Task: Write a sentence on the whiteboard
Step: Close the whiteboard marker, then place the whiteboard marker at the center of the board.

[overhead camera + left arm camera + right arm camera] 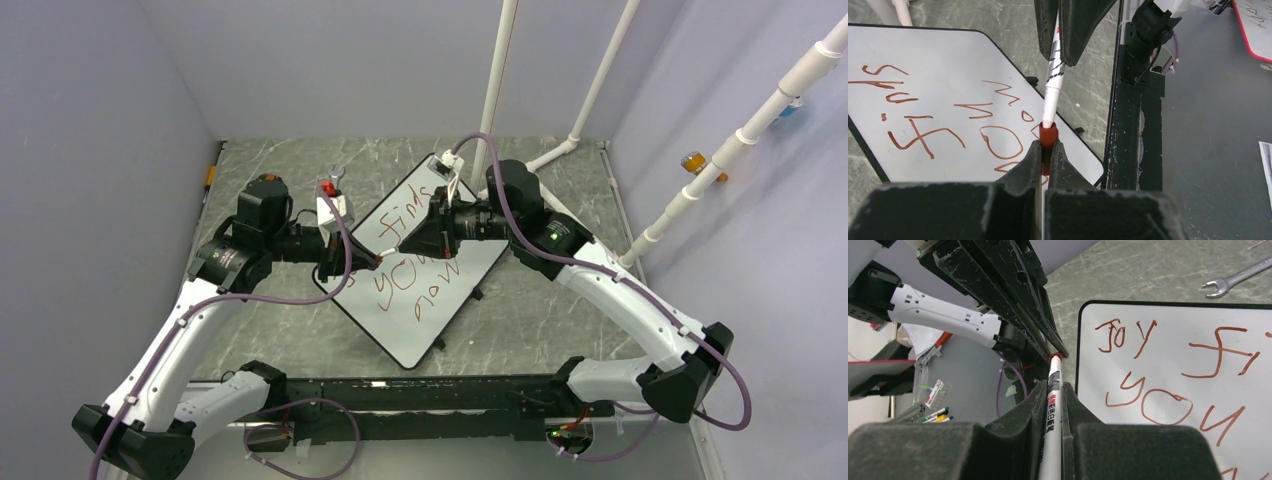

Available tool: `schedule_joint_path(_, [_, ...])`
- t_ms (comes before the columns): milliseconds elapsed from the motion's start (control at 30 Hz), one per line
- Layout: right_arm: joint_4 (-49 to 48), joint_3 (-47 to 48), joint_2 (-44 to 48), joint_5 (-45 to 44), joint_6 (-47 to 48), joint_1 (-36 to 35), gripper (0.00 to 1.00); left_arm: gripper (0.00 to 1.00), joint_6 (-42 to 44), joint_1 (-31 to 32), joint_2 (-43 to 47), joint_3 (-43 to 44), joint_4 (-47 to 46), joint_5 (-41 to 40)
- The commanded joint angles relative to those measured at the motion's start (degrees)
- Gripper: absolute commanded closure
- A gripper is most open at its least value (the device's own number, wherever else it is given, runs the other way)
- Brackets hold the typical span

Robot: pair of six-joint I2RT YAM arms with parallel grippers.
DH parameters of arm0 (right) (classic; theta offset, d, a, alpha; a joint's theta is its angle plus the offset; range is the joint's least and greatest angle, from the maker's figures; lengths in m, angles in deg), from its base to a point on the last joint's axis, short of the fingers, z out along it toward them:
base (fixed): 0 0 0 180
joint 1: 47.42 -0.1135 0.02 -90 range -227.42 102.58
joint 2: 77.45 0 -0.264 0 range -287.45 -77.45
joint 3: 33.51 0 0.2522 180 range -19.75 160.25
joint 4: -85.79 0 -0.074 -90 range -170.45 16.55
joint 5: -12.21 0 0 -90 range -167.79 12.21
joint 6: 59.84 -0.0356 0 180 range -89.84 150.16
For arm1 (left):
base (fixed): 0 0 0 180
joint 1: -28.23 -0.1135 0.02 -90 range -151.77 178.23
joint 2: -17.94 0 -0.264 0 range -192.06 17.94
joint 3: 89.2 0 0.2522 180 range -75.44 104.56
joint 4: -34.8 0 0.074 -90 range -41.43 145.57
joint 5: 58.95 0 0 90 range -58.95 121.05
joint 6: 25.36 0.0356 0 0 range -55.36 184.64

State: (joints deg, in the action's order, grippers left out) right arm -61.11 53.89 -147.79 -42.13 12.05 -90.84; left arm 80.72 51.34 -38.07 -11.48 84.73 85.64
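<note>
The whiteboard (pixel 402 336) lies tilted on the table between my arms. The sentence (pixel 398 272) runs across it in reddish-brown letters, among them "Joy", "you" and "now". My left gripper (pixel 1047 148) is shut on the red marker cap (pixel 1047 135). My right gripper (pixel 1053 391) is shut on the white marker (pixel 1052 410). The marker's end sits in the cap, so both grippers meet nose to nose above the board. The writing (pixel 1158 402) on the board (pixel 1173 332) also shows in the right part of the right wrist view.
White pipes (pixel 598 85) rise at the back right. A silver wrench (pixel 1235 279) lies on the marble table beyond the board. A black rail (pixel 440 395) runs along the near edge. Loose pens (pixel 934 415) lie off the table.
</note>
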Motion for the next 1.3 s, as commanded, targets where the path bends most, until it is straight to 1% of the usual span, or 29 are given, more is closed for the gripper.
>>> schedule_joint_path(0, [3.93, 5.26, -4.02, 3.89, 4.25, -0.14, 1.0, 1.0, 1.74, 0.22, 0.0, 0.16, -1.08, 4.64])
schedule_joint_path(200, [13.77, 13.53, -9.7, 5.81, 11.97, -2.17, 1.0, 1.0, 2.33, 0.59, -0.65, 0.03, -0.57, 6.66])
schedule_joint_path(300, [19.18, 18.16, -14.04, 5.19, 16.0, -3.72, 1.0, 1.0, 2.76, 1.06, -1.15, 0.11, 0.04, 6.8])
schedule_joint_path(400, [22.25, 21.2, -17.28, 4.03, 17.57, -4.92, 1.0, 1.0, 3.17, 1.46, -1.38, 0.09, 0.66, 6.31])
schedule_joint_path(533, [22.72, 22.46, -18.8, 3.68, 19.21, -5.89, 1.0, 1.0, 2.98, 1.59, -0.69, -0.36, 0.07, 5.21])
schedule_joint_path(700, [22.5, 21.4, -19.74, 5.7, 20.65, -7.98, 1.0, 1.0, 1.48, 1.58, 0.11, -0.82, -1.93, 3.89])
schedule_joint_path(867, [20.49, 19.78, -22.45, 5.56, 18.46, -10.88, 1.0, 1.0, -0.42, 1.58, 0.99, -1.32, -4.99, 1.48])
schedule_joint_path(1000, [19.13, 17.66, -22.69, 6.24, 19.35, -13.14, 1.0, 1.0, -2.23, 1.5, 2.01, -1.39, -8.36, 4.44])
schedule_joint_path(1100, [20.33, 17.2, -22.45, 5.03, 25.43, -14.76, 1.0, 1.0, -4.39, 1.5, 2.27, -1.12, -10.79, 8.94])
schedule_joint_path(1167, [18.87, 15.82, -21.81, 5.9, 28.93, -14.84, 1.0, 1.0, -5.5, 1.5, 2.48, -1.22, -12.23, 12.17])
schedule_joint_path(1267, [18.04, 15.7, -21.88, 5.39, 31.19, -14.76, 1.0, 1.0, -4.8, 1.57, 2.11, 0.01, -11.28, 15.19])
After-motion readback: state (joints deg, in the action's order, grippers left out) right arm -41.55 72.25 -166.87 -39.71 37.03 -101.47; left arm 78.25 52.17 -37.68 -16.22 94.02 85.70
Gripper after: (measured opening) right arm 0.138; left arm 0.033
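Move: Between the two hands the marker's white tip already sits at the mouth of the red cap. The cap lies about 6 cm left, 2 cm back and 1 cm below the right hand; from the left hand, which grips the cap, the marker's middle is some 7 cm right, 2 cm ahead and 1 cm up. The whiteboard's middle is about 8 cm ahead, 7 cm right and 22 cm below the left hand. Pushing the marker into the cap, the right hand travels about 6 cm left while sinking 5 cm and drawing back 3 cm, its fingertips dipping and swinging counter-clockwise by some 20 degrees. The left hand keeps its pinch on the cap, sinking and drawing back nearly alongside as it rolls about 15 degrees. The right fingers keep hold of the barrel, ending almost tip to tip with the left ones. ##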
